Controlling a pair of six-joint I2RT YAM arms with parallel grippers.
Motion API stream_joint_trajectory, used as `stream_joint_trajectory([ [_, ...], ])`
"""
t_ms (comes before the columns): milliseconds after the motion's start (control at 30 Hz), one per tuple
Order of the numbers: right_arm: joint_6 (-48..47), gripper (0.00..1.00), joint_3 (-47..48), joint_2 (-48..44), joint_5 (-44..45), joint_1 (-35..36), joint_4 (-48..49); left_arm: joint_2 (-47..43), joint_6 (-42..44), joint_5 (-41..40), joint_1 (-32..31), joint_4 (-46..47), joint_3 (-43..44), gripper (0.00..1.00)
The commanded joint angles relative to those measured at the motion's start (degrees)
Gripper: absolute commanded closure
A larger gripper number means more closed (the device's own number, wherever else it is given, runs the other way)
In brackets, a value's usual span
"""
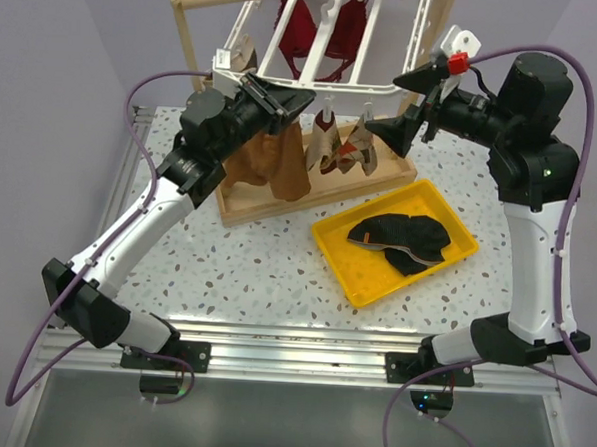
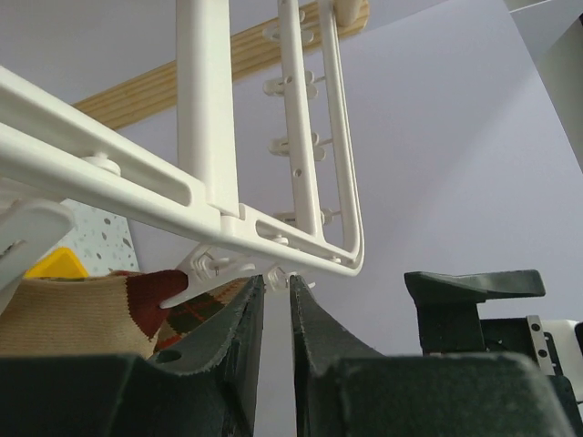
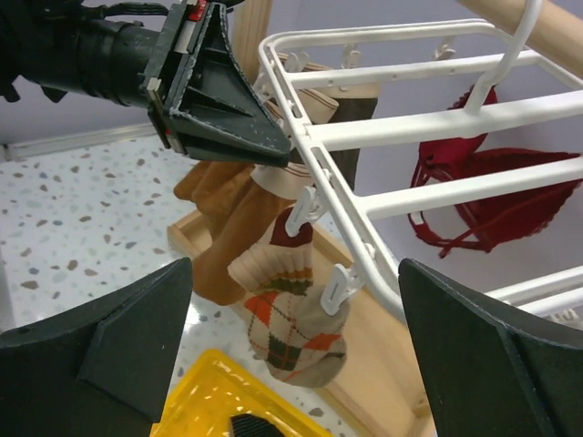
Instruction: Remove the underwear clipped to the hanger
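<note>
The white hanger (image 1: pixel 326 88) hangs from a wooden stand. A brown underwear (image 1: pixel 272 162) dangles from a clip on its front rail. My left gripper (image 1: pixel 293 103) reaches up to that rail; in the left wrist view its fingertips (image 2: pixel 244 296) stand nearly together on a small white clip (image 2: pixel 277 276) under the hanger (image 2: pixel 209 118). In the right wrist view the brown underwear (image 3: pixel 223 209) hangs just below the left fingers. A dark underwear with a beige band (image 3: pixel 353 137) hangs from the far rail. My right gripper (image 1: pixel 405 104) is open beside the hanger's right corner (image 3: pixel 296 264).
A yellow tray (image 1: pixel 337 256) holds a black underwear (image 1: pixel 398 237). Argyle socks (image 3: pixel 296 309) stay clipped between my grippers. A red bra (image 1: pixel 319 29) hangs further back. The stand's wooden base (image 1: pixel 279 210) lies under the hanger.
</note>
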Motion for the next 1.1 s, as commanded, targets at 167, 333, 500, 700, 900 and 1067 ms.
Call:
stream_joint_trajectory([
  [167, -23.6, 0.01, 2.6, 2.7, 21.4, 10.5, -1.7, 3.5, 1.2, 0.0, -1.6, 3.5, 2.6, 0.79],
  [333, -33.4, 0.02, 1.2, 3.5, 32.6, 17.1, -0.6, 5.2, 1.4, 0.1, -2.0, 4.0, 3.5, 0.79],
  [500, -40.0, 0.08, -1.2, 4.5, 43.2, 21.1, 2.3, 6.1, 1.7, 0.2, -2.1, 4.2, 4.1, 0.78],
  [700, -41.8, 0.12, -2.5, 4.5, 43.8, 22.6, 1.5, 6.7, 1.9, 0.2, -2.1, 4.4, 4.5, 0.78],
  [900, -45.8, 0.18, -4.8, 6.3, 49.1, 25.1, 4.9, 7.1, 2.0, 0.4, -2.1, 4.4, 4.8, 0.78],
  [1067, -48.9, 0.25, -3.9, 8.9, 55.4, 25.5, 8.4, 6.9, 2.1, 0.3, -2.0, 4.2, 4.6, 0.78],
])
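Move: The clip with the argyle sock, on the hanger's near rim, lies about 6 cm ahead of the right hand, 5 cm to its left and 4 cm below. The striped sock hangs some 7 cm left of that clip and its middle a bit lower; the red underwear is farther in, roughly 16 cm ahead of the right hand and 12 cm to its left. From the left hand the argyle clip lies about 9 cm to the right, 1 cm ahead and slightly below. The hanger's near rim, with the argyle sock's clip, is what the right hand closes in on: it goes forward about 8 cm, left and down about 5 each, rolling its left side down and swinging to point more forward, some 50 degrees in all, while its wide-open fingers narrow by about a quarter. The left hand, its parted fingers still against the rim, first shifts right and down about 3 cm with a little forward, then holds there. ##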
